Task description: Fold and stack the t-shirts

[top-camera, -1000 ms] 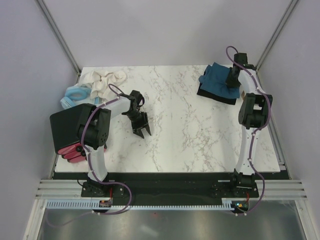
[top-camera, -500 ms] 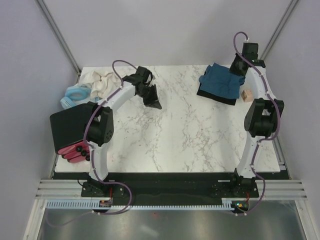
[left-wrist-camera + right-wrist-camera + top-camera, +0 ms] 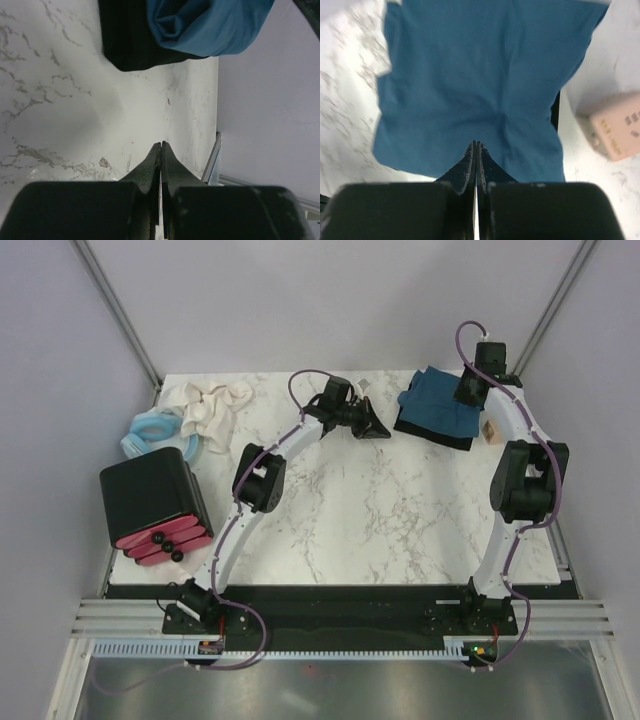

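Observation:
The teal-blue t-shirt (image 3: 436, 400) lies folded on top of the black t-shirt (image 3: 432, 433) at the table's far right. My right gripper (image 3: 466, 395) hovers over the teal shirt's right part, shut with nothing in it. In the right wrist view its shut tips (image 3: 476, 145) point at the teal cloth (image 3: 480, 75), and a black sliver (image 3: 554, 111) shows at the edge. My left gripper (image 3: 378, 430) is stretched to the far middle, just left of the stack, shut and empty. The left wrist view shows its tips (image 3: 161, 145) over bare marble, with the black shirt (image 3: 130, 42) and teal shirt (image 3: 210, 25) ahead.
A small pale wooden block (image 3: 490, 430) (image 3: 615, 127) sits right of the stack. Cream cloth (image 3: 205, 405) and a pale blue ring item (image 3: 150, 430) lie at the far left. A black box with red-pink items (image 3: 155, 502) stands at the left edge. The table's back edge (image 3: 212, 160) is close.
My left arm has swung from the left middle across to the far centre beside the stack, and its jaws have shut. The right gripper shifted slightly over the teal shirt.

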### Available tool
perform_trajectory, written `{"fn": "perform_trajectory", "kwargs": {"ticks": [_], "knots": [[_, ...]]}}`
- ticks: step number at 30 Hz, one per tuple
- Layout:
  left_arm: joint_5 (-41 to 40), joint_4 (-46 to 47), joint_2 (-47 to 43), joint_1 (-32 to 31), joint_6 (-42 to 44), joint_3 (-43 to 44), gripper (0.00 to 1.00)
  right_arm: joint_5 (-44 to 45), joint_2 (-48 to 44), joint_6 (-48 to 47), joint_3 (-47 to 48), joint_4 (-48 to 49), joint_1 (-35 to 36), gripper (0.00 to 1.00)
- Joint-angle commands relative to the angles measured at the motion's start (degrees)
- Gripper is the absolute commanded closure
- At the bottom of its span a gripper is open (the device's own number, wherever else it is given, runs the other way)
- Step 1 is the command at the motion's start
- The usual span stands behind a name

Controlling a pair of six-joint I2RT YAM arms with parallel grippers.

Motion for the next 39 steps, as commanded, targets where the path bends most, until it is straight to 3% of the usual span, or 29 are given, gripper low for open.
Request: {"fn": "perform_trajectory", "kwargs": {"ticks": [1, 4, 18, 22, 28, 39], "knots": [[4.1, 6.8, -6.6, 0.2, 0.2, -4.9, 0.98, 2.5, -6.2, 0.1, -6.1, 4.2, 0.6, 1.0], [3.2, 5.1, -10.5, 0.5, 3.5, -10.1, 0.98, 5.9, -8.5, 1.1, -11.0, 7.6, 0.7, 1.0], [5.5, 1.2, -20.0, 0.8, 9.5, -26.8, 0.98, 16.3, -3.9, -0.9, -8.2, -0.2, 0.8, 1.0], [4.3, -0.8, -21.5, 0.8, 10.9, -29.1, 0.98, 17.6, -3.1, -0.4, -8.4, -1.2, 0.8, 1.0], [3.2, -3.3, -23.5, 1.2, 12.2, -30.6, 0.98, 16.8, 4.9, -1.0, 0.2, -11.8, 0.8, 1.0], [0.7, -5.1, -27.2, 2.8, 14.0, -35.1, 0.98, 18.8, 6.4, -1.3, 0.2, -17.9, 0.8, 1.0]]}}
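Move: The blue t-shirt lies on the black one; its middle is about 5 cm ahead of the right hand, 5 cm to its left and some 11 cm below. The black t-shirt's middle sits roughly 2 cm ahead, 6 cm left and 13 cm below; the pink socket cube is about 3 cm back, 12 cm to the right and 12 cm below. From the left hand the blue t-shirt is some 13 cm ahead, 19 cm to the right and 4 cm lower. With its fingers kept shut, the right hand drops onto the near right part of the blue t-shirt in steps: first down and back about 5 cm, then level to the right while rolling its left side down and turning a little clockwise, and last down again as the fingers tip some 20 degrees steeper, until the tips seem to rest on the cloth just left of the socket cube. The left hand, also still shut and touching nothing, draws away from the stack over bare table, about 8 cm back and 7 cm left, bobbing slightly up and down on the way. ##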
